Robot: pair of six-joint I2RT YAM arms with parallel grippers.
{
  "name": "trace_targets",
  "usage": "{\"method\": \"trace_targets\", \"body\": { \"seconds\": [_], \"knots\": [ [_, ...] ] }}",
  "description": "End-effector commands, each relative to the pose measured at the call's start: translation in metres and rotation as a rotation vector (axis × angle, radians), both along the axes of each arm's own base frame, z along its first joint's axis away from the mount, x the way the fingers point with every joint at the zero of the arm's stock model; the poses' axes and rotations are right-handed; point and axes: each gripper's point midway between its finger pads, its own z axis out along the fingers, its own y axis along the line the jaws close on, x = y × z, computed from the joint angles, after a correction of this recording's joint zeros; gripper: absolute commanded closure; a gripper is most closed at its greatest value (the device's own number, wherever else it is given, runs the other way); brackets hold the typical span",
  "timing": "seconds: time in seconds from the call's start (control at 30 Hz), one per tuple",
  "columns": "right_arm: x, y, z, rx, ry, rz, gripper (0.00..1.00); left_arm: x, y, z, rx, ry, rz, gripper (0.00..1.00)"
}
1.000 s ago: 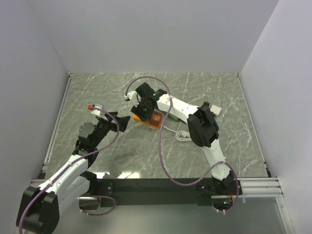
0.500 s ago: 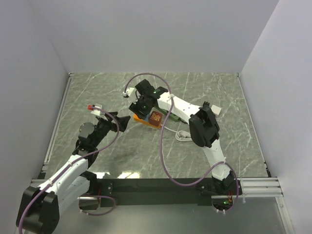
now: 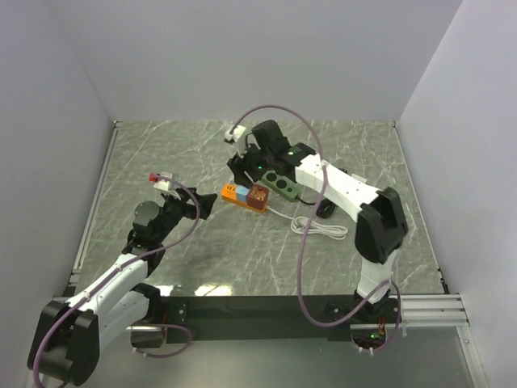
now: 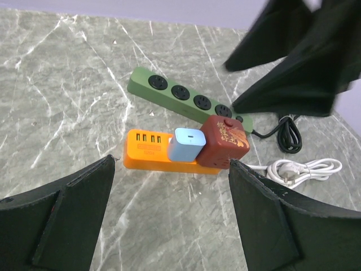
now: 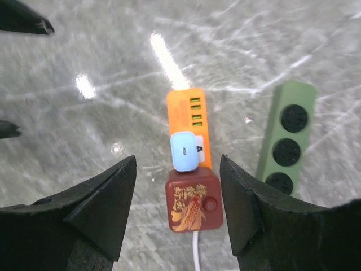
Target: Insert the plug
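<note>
A light-blue plug (image 5: 185, 151) sits upright in the orange power strip (image 5: 188, 112), right against a dark red cube adapter (image 5: 193, 199) with a gold fish print. In the top view the orange strip (image 3: 233, 192) lies mid-table. My right gripper (image 5: 178, 161) hovers above the plug and cube, open, touching neither. My left gripper (image 4: 172, 168) is open too, well above the table just short of the strip (image 4: 148, 155); the plug (image 4: 186, 144) and cube (image 4: 225, 142) lie beyond its fingertips. From above, the left gripper (image 3: 200, 204) sits left of the strip and the right gripper (image 3: 245, 172) behind it.
A green power strip (image 3: 279, 180) with several round sockets lies behind the orange one, its black cord (image 4: 289, 135) coiled to the right. A white cable (image 3: 319, 229) trails from the end of the orange strip towards the front right. Grey walls enclose the marble table.
My right gripper has opened, let go of the plug area and drawn back up and away from the orange strip, uncovering the plug and cube. The left arm has held still.
</note>
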Motion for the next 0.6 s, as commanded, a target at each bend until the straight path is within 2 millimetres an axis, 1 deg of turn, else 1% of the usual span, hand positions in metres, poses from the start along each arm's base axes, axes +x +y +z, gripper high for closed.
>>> {"method": "trace_targets", "body": {
  "seconds": [0.0,0.03,0.07,0.1,0.13,0.17,0.2,0.23,0.27,0.3,0.33,0.37,0.43,0.47,0.57],
  "knots": [
    [0.007,-0.014,0.031,0.123,-0.055,-0.114,0.32,0.006,-0.002,0.024,-0.023,-0.060,-0.004,0.12],
    [0.008,-0.026,0.043,0.132,-0.089,-0.164,0.32,0.006,-0.002,0.023,-0.026,-0.058,-0.005,0.12],
    [0.003,-0.029,0.042,0.143,-0.083,-0.171,0.32,0.006,-0.002,0.024,-0.026,-0.061,-0.005,0.12],
    [0.003,-0.041,0.027,0.123,-0.067,-0.246,0.32,0.006,-0.003,0.024,-0.028,-0.060,-0.007,0.12],
    [0.000,-0.051,0.033,0.132,-0.075,-0.288,0.32,0.006,-0.003,0.023,-0.030,-0.061,-0.008,0.12],
    [-0.002,-0.059,0.030,0.128,-0.073,-0.331,0.32,0.006,-0.003,0.024,-0.033,-0.061,-0.007,0.12],
    [-0.004,-0.073,0.015,0.109,-0.052,-0.419,0.32,0.006,-0.002,0.024,-0.031,-0.062,-0.002,0.12],
    [-0.006,-0.083,0.020,0.115,-0.062,-0.464,0.32,0.007,-0.002,0.023,-0.032,-0.058,0.001,0.12],
    [-0.010,-0.088,0.016,0.118,-0.046,-0.494,0.32,0.007,-0.002,0.023,-0.032,-0.056,0.004,0.13],
    [-0.014,-0.101,0.003,0.094,-0.031,-0.552,0.32,0.007,-0.001,0.023,-0.032,-0.058,0.009,0.13],
    [-0.010,-0.116,0.005,0.081,-0.064,-0.629,0.32,0.007,-0.001,0.024,-0.033,-0.061,0.010,0.13],
    [-0.007,-0.127,0.001,0.077,-0.061,-0.673,0.32,0.007,-0.001,0.025,-0.036,-0.064,0.010,0.13],
    [-0.006,-0.141,-0.010,0.076,-0.039,-0.741,0.32,0.006,-0.001,0.024,-0.038,-0.065,0.010,0.13],
    [-0.006,-0.148,-0.021,0.064,-0.019,-0.771,0.32,0.005,-0.001,0.025,-0.040,-0.067,0.013,0.13],
    [-0.003,-0.153,-0.039,0.032,-0.005,-0.802,0.32,0.005,-0.001,0.024,-0.039,-0.064,0.012,0.13]
  ]
}}
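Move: The white plug block lies roughly 41 cm to the right of the right gripper, 6 cm ahead and 16 cm below. The black plug is about 35 cm right and 8 cm ahead, the green strip's middle some 9 cm right and 6 cm ahead. Close under the hand on the orange strip, the brown block sits about 5 cm right and 1 cm back. From the left gripper, the white block is some 54 cm right and 13 cm ahead. Swing the empty right gripper about 14 cm to the right, away from the blue block, passing above the brown block towards the cord end of the green strip and the white block beyond. Let it sink some 4 cm overall after a slight initial rise, turn the hand roughly 40 degrees clockwise, and keep the fingers open, touching nothing. ##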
